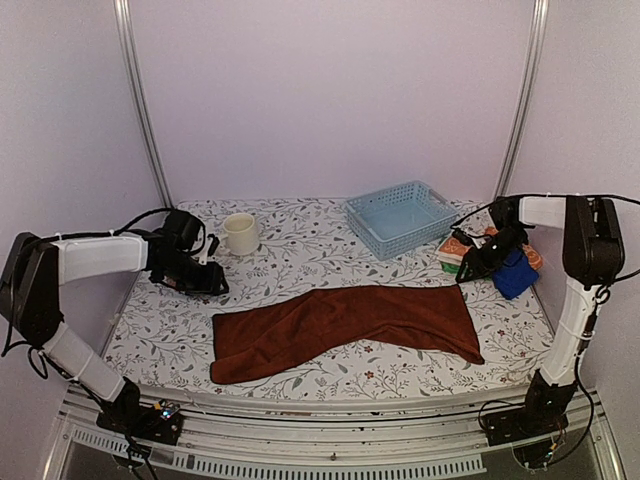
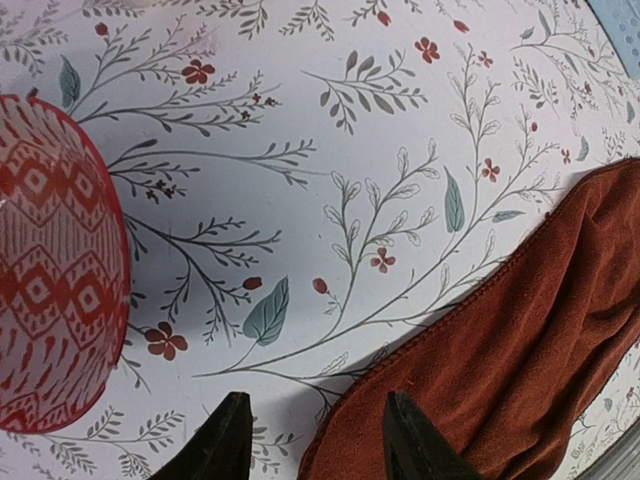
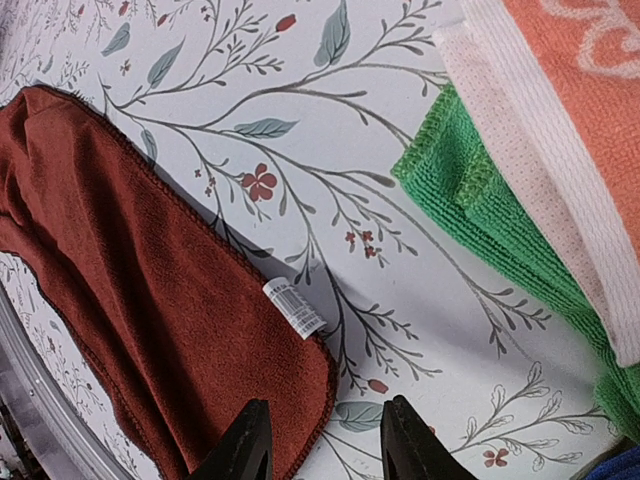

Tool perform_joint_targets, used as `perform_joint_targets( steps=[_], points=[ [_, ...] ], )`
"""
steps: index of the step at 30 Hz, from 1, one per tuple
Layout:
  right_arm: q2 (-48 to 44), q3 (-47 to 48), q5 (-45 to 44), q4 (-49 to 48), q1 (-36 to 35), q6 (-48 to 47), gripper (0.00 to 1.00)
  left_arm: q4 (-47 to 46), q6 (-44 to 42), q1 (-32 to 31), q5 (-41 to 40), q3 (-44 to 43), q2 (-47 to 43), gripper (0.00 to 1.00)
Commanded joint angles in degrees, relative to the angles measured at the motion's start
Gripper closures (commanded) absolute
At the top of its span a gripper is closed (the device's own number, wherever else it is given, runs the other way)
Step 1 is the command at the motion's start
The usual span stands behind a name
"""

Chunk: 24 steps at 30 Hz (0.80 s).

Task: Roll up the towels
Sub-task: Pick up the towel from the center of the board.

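A dark rust-brown towel (image 1: pixel 340 325) lies spread flat and slightly rumpled across the middle of the table. My left gripper (image 1: pixel 210 285) hovers open at its upper left corner. In the left wrist view the left gripper (image 2: pixel 320 448) has one finger over the towel (image 2: pixel 520 340) and the other over bare cloth, gripping nothing. My right gripper (image 1: pixel 470 268) stands open over the towel's right corner. The right wrist view shows that corner (image 3: pixel 150 300) with its white label (image 3: pixel 295 307) just ahead of the right gripper (image 3: pixel 325 450). A blue towel (image 1: pixel 515 272) lies at the right.
Folded green (image 3: pixel 480 210) and orange white-patterned (image 3: pixel 570 80) towels are stacked by the right gripper. A pale blue lattice basket (image 1: pixel 400 215) stands at the back right, a cream mug (image 1: pixel 240 233) at the back left. A red-patterned round vessel (image 2: pixel 50 270) sits close to the left gripper.
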State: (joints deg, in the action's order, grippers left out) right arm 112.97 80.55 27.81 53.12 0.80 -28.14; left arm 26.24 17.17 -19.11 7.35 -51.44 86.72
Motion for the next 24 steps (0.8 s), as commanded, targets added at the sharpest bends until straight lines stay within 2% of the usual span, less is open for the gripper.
perform_joint_targets(
  steps=[1,7,8,10,11,16,18,24],
  points=[
    [2.5,-0.2,1.5,-1.3,-0.2,-0.3,0.60,-0.1,0.0,-0.3,0.9,1.1,-0.2,0.54],
    [5.0,-0.1,3.0,-0.7,-1.3,-0.8,0.63,0.4,0.2,-0.3,0.8,1.0,-0.5,0.54],
    [5.1,-0.2,3.3,-0.5,-1.4,-0.8,0.68,0.5,0.2,-0.4,0.7,1.0,-0.6,0.54],
    [4.9,-0.1,3.9,-0.3,-1.5,-1.1,0.90,0.6,0.2,-0.3,0.4,0.8,-0.8,0.54],
    [4.4,-0.2,3.4,-0.4,-1.5,-1.0,0.96,0.7,0.2,-0.3,0.3,0.7,-0.8,0.54],
    [-1.4,1.1,-2.8,-2.2,1.3,0.6,0.97,0.8,0.4,-0.3,-0.2,1.1,-1.4,0.53],
    [-3.0,1.1,-4.2,-3.4,2.2,1.8,0.97,0.3,0.1,-0.3,0.6,1.5,-1.7,0.56],
    [-1.5,0.6,-0.1,-2.4,2.3,1.9,0.97,0.0,-0.6,-0.3,3.4,2.3,-1.0,0.55]
  ],
)
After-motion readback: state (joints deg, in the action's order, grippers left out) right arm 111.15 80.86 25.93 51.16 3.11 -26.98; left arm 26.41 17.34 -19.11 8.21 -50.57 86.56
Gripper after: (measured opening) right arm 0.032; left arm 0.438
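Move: Just under the right fingers, roughly 3 cm below and 1 to 2 cm to their left, lies the far right corner of the spread brown towel, some 1 cm nearer the base. From this hand the blue towel lies about 10 cm right and 2 cm farther out, the orange towel about 8 cm ahead and 5 cm right, and the basket 14 cm ahead and 12 cm left. The corner is about 43 cm to the left hand's right, 4 cm ahead and 4 cm below. Sinking some 2.5 cm with a slight slip left, the open right fingers reach the corner of the brown towel and close, pinching its edge beside the white tag. Then the hand lifts about 3.5 cm while drawing right some 3 cm and forward about 2 cm, towards the orange and blue towels, fingers shut on the cloth. ##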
